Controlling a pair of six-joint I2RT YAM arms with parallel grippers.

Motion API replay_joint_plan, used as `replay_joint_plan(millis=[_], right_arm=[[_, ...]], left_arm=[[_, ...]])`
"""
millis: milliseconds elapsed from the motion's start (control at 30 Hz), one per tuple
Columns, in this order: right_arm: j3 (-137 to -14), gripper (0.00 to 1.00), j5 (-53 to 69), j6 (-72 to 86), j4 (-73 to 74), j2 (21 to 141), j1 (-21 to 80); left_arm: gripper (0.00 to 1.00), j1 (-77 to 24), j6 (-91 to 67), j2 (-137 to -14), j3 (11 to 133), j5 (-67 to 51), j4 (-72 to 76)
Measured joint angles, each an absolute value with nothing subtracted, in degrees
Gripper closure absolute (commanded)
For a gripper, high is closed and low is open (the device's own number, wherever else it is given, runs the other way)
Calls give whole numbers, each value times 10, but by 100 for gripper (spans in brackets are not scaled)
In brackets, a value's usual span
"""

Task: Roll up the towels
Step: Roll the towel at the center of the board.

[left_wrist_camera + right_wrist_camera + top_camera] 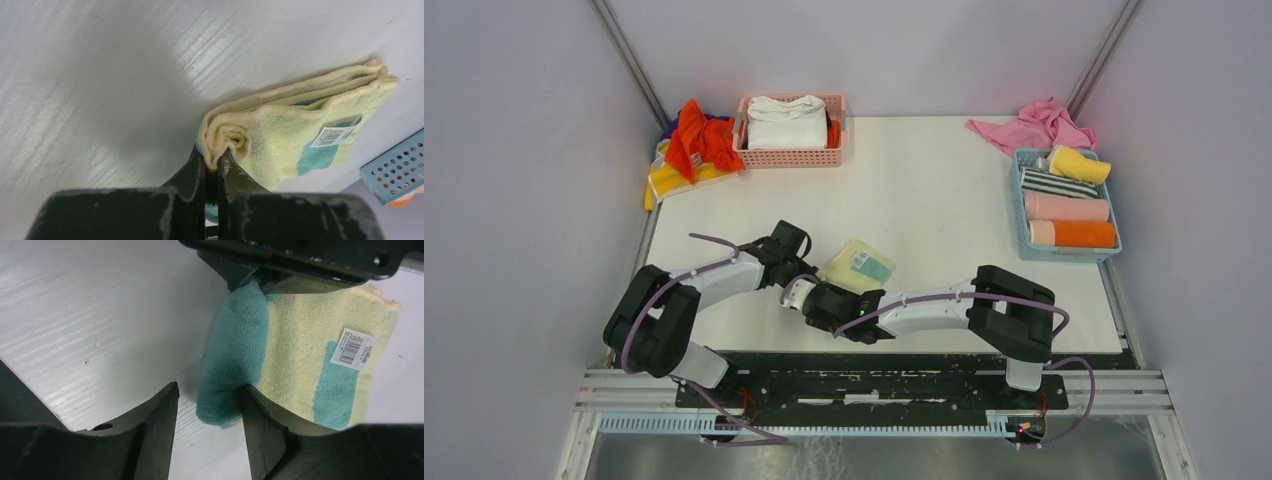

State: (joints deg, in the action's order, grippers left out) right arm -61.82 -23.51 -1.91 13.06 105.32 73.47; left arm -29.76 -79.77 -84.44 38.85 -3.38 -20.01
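One of the towels, pale yellow with teal patches and a barcode tag [859, 266], lies flat mid-table, its near-left edge curled into a small roll. My left gripper [214, 161] is shut on one end of that roll, pinching the yellow curl [231, 137]. At the other end my right gripper [210, 405] stands open around the teal roll [232, 365]. Its right finger [260, 425] touches the roll and its left finger [160, 425] stands clear of it. In the top view both grippers meet at the towel's near-left corner [816, 285].
A blue basket [1072, 253] at the right holds rolled towels: yellow, striped, pink, orange [1074, 233]. A pink cloth [1034, 125] lies behind it. A pink basket [790, 158] with white cloth stands at the back. Orange and yellow cloths [692, 150] are piled back left.
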Motion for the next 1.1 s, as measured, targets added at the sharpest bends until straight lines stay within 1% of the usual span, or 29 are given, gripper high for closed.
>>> replay_joint_plan(millis=[100,200,233,267,333,400,500,600,667,733,800,867,967,1100], right_arm=[[-625,46,-242,-20,133,1059,734],[-633,53,-245,-20,138,1067,731],[-634,57,-245,-20,138,1068,730],[-635,64,-245,-20,139,1070,728],[-635,73,-245,-18,142,1072,722],[-635,85,-245,-17,142,1073,715],[-635,99,-237,-13,140,1070,708],[-625,100,-206,-8,132,1058,693],[-613,100,-163,-1,120,1045,675],[-604,100,-105,8,107,1034,651],[-598,100,-42,17,99,1027,625],[-594,100,35,25,95,1025,592],[-591,99,145,43,93,1028,546],[-591,99,284,84,74,1054,491]], left_arm=[[97,-298,-797,-849,393,-34,-203],[97,-298,-797,-850,395,-34,-205],[97,-298,-797,-850,395,-33,-205],[97,-298,-797,-850,395,-33,-205],[97,-298,-797,-849,395,-31,-205],[93,-298,-798,-846,394,-25,-205],[88,-298,-798,-834,387,-13,-205],[84,-295,-798,-815,371,-9,-203],[78,-290,-800,-802,357,-11,-198],[66,-284,-802,-784,340,-13,-191],[51,-277,-802,-763,323,-14,-187],[39,-265,-803,-729,300,-4,-186],[30,-246,-803,-668,268,14,-180],[28,-233,-790,-587,241,31,-173]])
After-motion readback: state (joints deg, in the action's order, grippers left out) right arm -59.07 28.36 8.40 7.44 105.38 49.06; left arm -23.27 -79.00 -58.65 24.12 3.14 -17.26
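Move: The right hand's open fingers straddle the near end of the towel roll, whose middle is about 1 cm ahead of that hand and level with it sideways; the towel's flat part lies some 7 cm ahead, 5 cm right and 2 cm lower. The left hand still pinches the roll's far end right at its fingertips. From this hand the near end is roughly 5 cm back and 4 cm right, and the flat part 2 cm ahead and 9 cm right. The right hand creeps about 2 cm forward and shuts its fingers on the near end of the roll, then keeps that pinch almost in place while its wrist turns some 45 degrees, so that the fingers swing from pointing forward and down to left and down. As that pinch closes, the left hand starts to open, lets go of the far end and draws about 6 cm to the left, rising about 3 cm late in the move, its fingers ending well apart and clear of the towel. ##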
